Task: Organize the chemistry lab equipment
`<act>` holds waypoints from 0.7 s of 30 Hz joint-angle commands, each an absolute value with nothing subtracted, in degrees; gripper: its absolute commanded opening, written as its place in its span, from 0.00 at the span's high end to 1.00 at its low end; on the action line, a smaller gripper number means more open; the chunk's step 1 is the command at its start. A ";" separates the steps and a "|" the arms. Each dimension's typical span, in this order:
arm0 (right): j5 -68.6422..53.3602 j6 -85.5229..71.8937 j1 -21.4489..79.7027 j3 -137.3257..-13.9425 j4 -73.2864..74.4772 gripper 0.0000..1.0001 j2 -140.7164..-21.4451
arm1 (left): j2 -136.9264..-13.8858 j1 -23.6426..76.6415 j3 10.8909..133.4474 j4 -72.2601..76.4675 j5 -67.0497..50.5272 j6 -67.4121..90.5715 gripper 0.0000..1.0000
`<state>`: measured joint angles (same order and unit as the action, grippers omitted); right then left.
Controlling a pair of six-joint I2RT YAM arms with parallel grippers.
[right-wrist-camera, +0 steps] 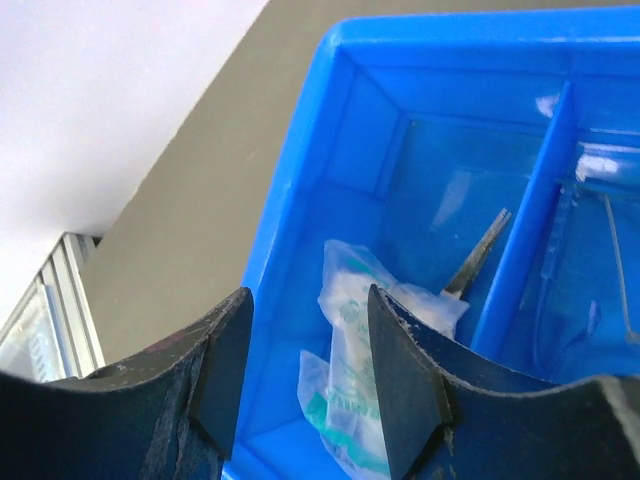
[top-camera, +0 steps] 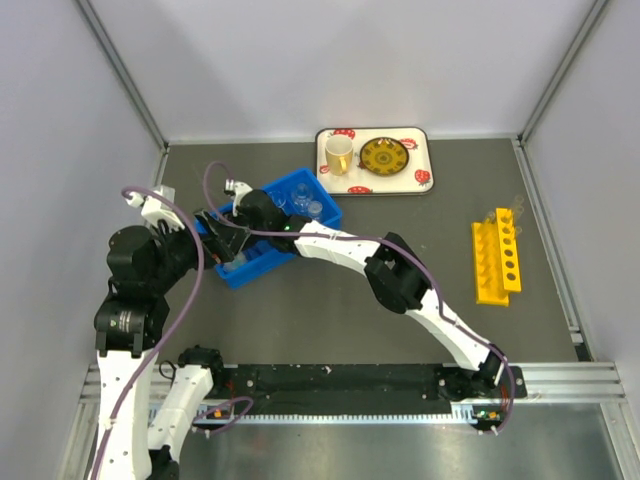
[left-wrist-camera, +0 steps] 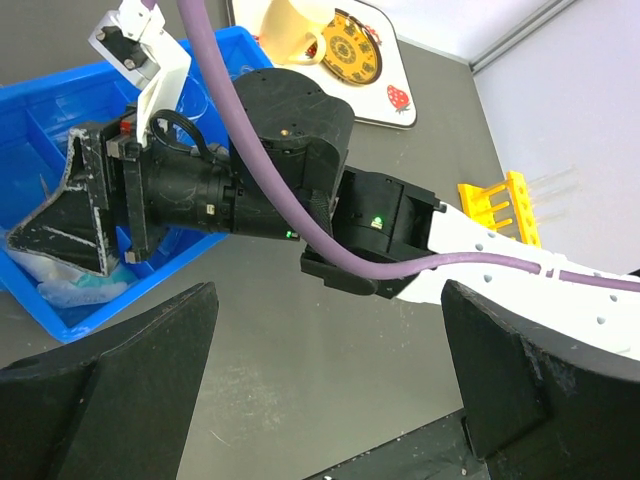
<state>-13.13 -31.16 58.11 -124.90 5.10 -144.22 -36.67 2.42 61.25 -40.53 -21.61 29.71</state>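
Note:
A blue bin (top-camera: pixel 300 186) stands left of the table's middle. My right gripper (right-wrist-camera: pixel 305 310) hangs over its near-left compartment, open, with nothing between the jaws. Below it a white-and-teal packet (right-wrist-camera: pixel 345 400) lies on the bin floor (right-wrist-camera: pixel 300 200), with a thin metal tool (right-wrist-camera: pixel 478 255) beside it. The left wrist view shows the same packet (left-wrist-camera: pixel 85 290) under the right gripper's fingers (left-wrist-camera: pixel 65 215). Clear items (right-wrist-camera: pixel 590 250) fill the compartment past the divider, and small clear beakers (top-camera: pixel 305 205) sit at the bin's far end. My left gripper (left-wrist-camera: pixel 330 340) is wide open high above the bin's left end.
A white tray (top-camera: pixel 425 160) at the back holds a yellow mug (top-camera: pixel 339 153) and a round yellow patterned plate (top-camera: pixel 384 156). A yellow tube rack (top-camera: pixel 497 260) stands at the right. The right arm (top-camera: pixel 400 280) stretches diagonally across the table's middle.

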 commanded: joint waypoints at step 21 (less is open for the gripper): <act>12.20 -10.03 45.53 -82.97 4.38 0.01 -83.69 | -44.91 3.96 61.53 -28.67 -10.63 18.29 0.01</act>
<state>0.84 -19.70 44.51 -86.35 -0.49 -90.28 -44.69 3.81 63.48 -38.11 -12.38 20.84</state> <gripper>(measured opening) 0.987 0.987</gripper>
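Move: The bagged packet I have just dropped into the blue bin's left compartment lies some 8 cm below my right hand and about 3 cm to its right, 1 cm back. At that same level the goggles are about 3 cm ahead and 9 cm right of this hand, and the white dish 6 cm ahead, 16 cm right. The yellow mug stands roughly 25 cm ahead and 29 cm right. From my left hand the packet is about 9 cm ahead, 6 cm left and 30 cm down. I pull my empty, half-open right hand up out of the bin and away from the packet, climbing about 25 cm while sweeping as far to the right over the compartments, slow at first and then fast. Its fingers spread fully and the wrist swings clockwise some 25 degrees. My open left hand eases about 5 cm forward and left towards the packet, high above it, rolling slightly. ##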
